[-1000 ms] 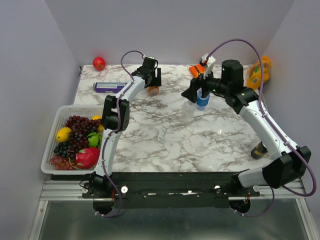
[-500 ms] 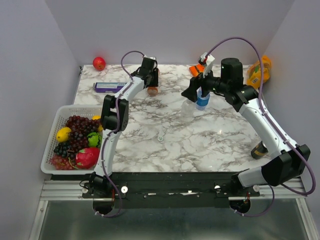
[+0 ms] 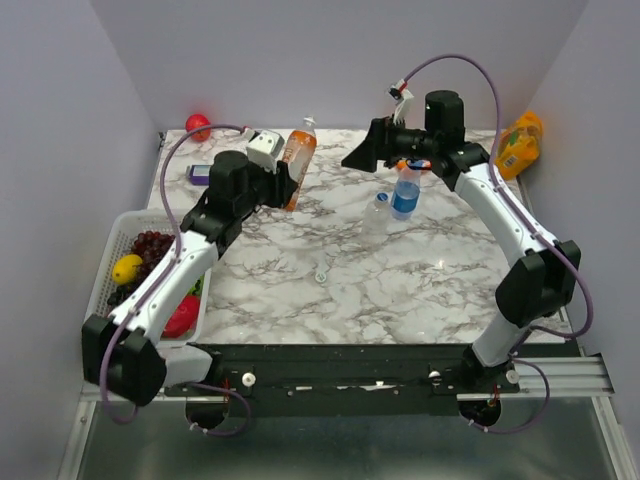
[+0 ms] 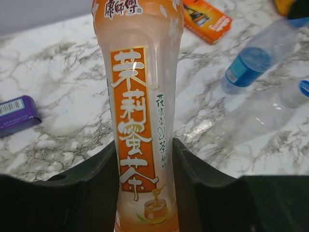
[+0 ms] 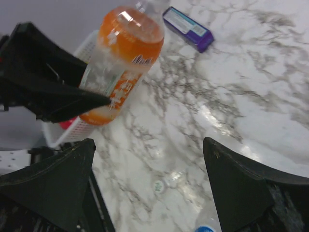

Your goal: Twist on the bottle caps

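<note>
My left gripper (image 4: 145, 145) (image 3: 287, 186) is shut on the lower body of the bottle with an orange label (image 4: 137, 96) (image 3: 298, 155), holding it tilted above the back left of the table. The same bottle (image 5: 124, 58) shows in the right wrist view. My right gripper (image 5: 148, 145) (image 3: 364, 156) hangs open and empty over the back middle. The blue-labelled bottle (image 3: 405, 194) (image 4: 248, 67) stands just right of it, with the all-clear bottle (image 3: 377, 210) (image 4: 268, 108) beside it. A whitish cap (image 3: 321, 274) (image 5: 158, 186) lies on the marble mid-table.
A white basket (image 3: 108, 262) of fruit sits at the left edge. A red apple (image 3: 197, 125) and a purple box (image 3: 198, 172) (image 4: 17, 113) lie back left. An orange box (image 4: 206, 14) and a yellow-orange pouch (image 3: 517, 145) lie at the back right.
My left gripper has shut on the orange bottle and lifted it off the table, swinging left and nearer. My right arm has shifted slightly away from the blue-labelled bottle.
</note>
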### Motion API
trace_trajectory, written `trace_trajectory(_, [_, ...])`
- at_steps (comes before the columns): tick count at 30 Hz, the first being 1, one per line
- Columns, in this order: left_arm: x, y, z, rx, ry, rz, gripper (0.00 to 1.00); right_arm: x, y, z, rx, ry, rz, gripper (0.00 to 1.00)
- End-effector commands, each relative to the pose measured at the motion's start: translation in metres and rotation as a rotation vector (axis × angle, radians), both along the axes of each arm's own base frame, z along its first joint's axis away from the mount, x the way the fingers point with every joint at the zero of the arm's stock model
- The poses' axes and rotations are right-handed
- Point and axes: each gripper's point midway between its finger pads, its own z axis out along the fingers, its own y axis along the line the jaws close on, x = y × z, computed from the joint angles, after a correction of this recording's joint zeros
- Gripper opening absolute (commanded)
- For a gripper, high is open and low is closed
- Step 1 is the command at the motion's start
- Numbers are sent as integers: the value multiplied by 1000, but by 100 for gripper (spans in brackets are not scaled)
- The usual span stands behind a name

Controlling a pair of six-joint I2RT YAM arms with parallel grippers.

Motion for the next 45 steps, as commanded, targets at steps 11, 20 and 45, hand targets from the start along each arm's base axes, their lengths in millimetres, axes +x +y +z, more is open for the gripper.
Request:
trace_trajectory(11, [-73, -55, 21, 80, -185, -305, 38, -28, 40, 58, 365, 143, 331, 100])
trace_trajectory(20, [-78, -68, 38, 53, -227, -348, 37, -20, 51, 32, 301, 149, 256, 78])
trace_trajectory(45, [-84, -88, -8, 88, -196, -495, 85, -45, 58, 70, 195, -172, 342, 0])
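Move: The orange-labelled bottle is already in the left hand, gripped low and leaning forward, its middle about 4 cm ahead, 1 right and 4 above that hand. From the open right hand the bottle's middle is roughly 16 cm left, 4 ahead and 6 below, its neck nearer level. The capped clear bottle stands about 5 cm right and 1 back of the right hand, the blue-labelled one some 13 right and 7 ahead, both around 17 below. The orange-labelled bottle is handed over: the left hand, still gripping its lower part, draws it about 8 cm back and then right, 7 cm in all, turning some 20 degrees clockwise. The right hand meets it, moving left about 6 cm and up 5 and tilting its left side up; its fingers close on the neck, and only then do the left fingers open and let go. ##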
